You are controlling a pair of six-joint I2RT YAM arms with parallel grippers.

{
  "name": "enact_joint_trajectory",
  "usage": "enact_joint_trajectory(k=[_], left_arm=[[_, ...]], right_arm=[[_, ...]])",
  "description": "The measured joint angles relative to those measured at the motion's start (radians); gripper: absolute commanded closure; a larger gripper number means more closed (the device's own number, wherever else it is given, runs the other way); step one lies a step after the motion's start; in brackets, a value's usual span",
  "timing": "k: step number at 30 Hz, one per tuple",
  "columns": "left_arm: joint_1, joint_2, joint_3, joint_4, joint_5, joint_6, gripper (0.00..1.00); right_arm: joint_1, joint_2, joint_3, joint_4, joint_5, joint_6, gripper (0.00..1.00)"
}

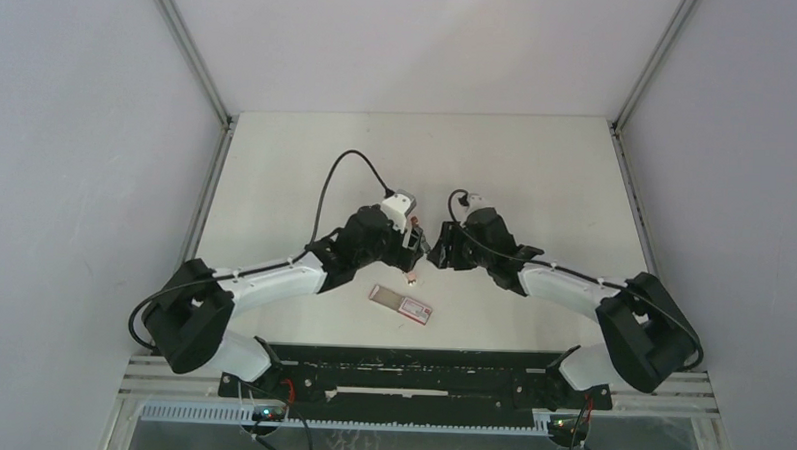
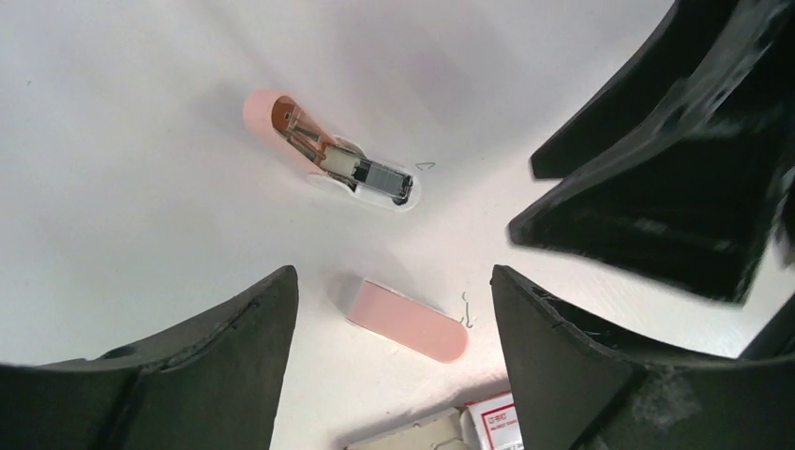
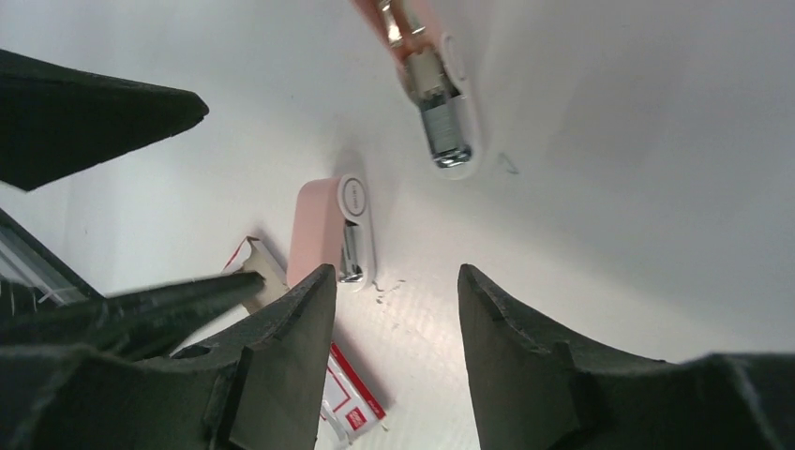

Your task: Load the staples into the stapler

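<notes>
Two staplers lie on the white table. One's pink-and-white body (image 2: 333, 159) (image 3: 439, 89) has the metal track exposed. The second pink stapler (image 2: 408, 321) (image 3: 330, 234) lies nearer, with a chrome part on its white underside. The staples pack (image 1: 400, 304) (image 2: 489, 420) (image 3: 354, 398), red with a white label, lies just in front of that stapler. My left gripper (image 2: 392, 270) (image 1: 414, 241) hovers open over the second pink stapler, apart from it. My right gripper (image 3: 396, 269) (image 1: 436, 248) is open beside it, with bare table between its fingers.
A few loose bent staples (image 2: 466, 309) lie on the table near the pink staplers. The two grippers hang close together, with the right one's black fingers (image 2: 675, 169) beside the left. White walls (image 1: 98, 124) enclose the table on three sides.
</notes>
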Motion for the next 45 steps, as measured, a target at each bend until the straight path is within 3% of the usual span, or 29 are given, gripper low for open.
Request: enact_joint_trajectory(k=[7, 13, 21, 29, 38, 45], left_arm=[[0.057, 0.038, -0.003, 0.035, 0.237, 0.145, 0.24], [0.057, 0.106, -0.003, 0.001, 0.312, 0.236, 0.25], [0.057, 0.029, -0.116, 0.069, 0.244, 0.208, 0.25], [0.054, -0.098, -0.246, 0.105, 0.16, 0.068, 0.42], [0.0, -0.011, -0.252, 0.116, 0.107, -0.044, 0.57], [-0.013, 0.045, -0.243, 0.113, 0.071, -0.065, 0.63]], right_arm=[[-0.068, -0.146, -0.059, -0.079, 0.001, -0.043, 0.47], [-0.089, -0.244, -0.097, -0.129, -0.011, -0.063, 0.47], [-0.099, -0.298, -0.119, -0.157, -0.021, -0.071, 0.46], [-0.1, -0.299, -0.128, -0.162, -0.022, -0.07, 0.47], [-0.1, -0.301, -0.13, -0.163, -0.024, -0.067, 0.47], [-0.1, -0.325, -0.13, -0.166, -0.024, -0.067, 0.47]])
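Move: The closed stapler lies almost under the left hand, about 2 cm back and 10 cm below. From that hand the staple box is some 8 cm back, 2 cm left and 10 cm down, its pulled-out tray about 6 cm back and 4 cm left. The open stapler is roughly 5 cm ahead, 2 cm right. From the right hand the closed stapler lies about 5 cm left, 1 cm back and 7 cm below. Towards the closed stapler and the box's tray just behind it, the left hand sinks about 9 cm in two stages, drawing back some 5 cm and finally leftward. Its wrist swings clockwise and returns, then tips about 10 degrees farther down while the empty fingers close to about half their opening. The right hand backs off rightward, with some back and up, then waits. ##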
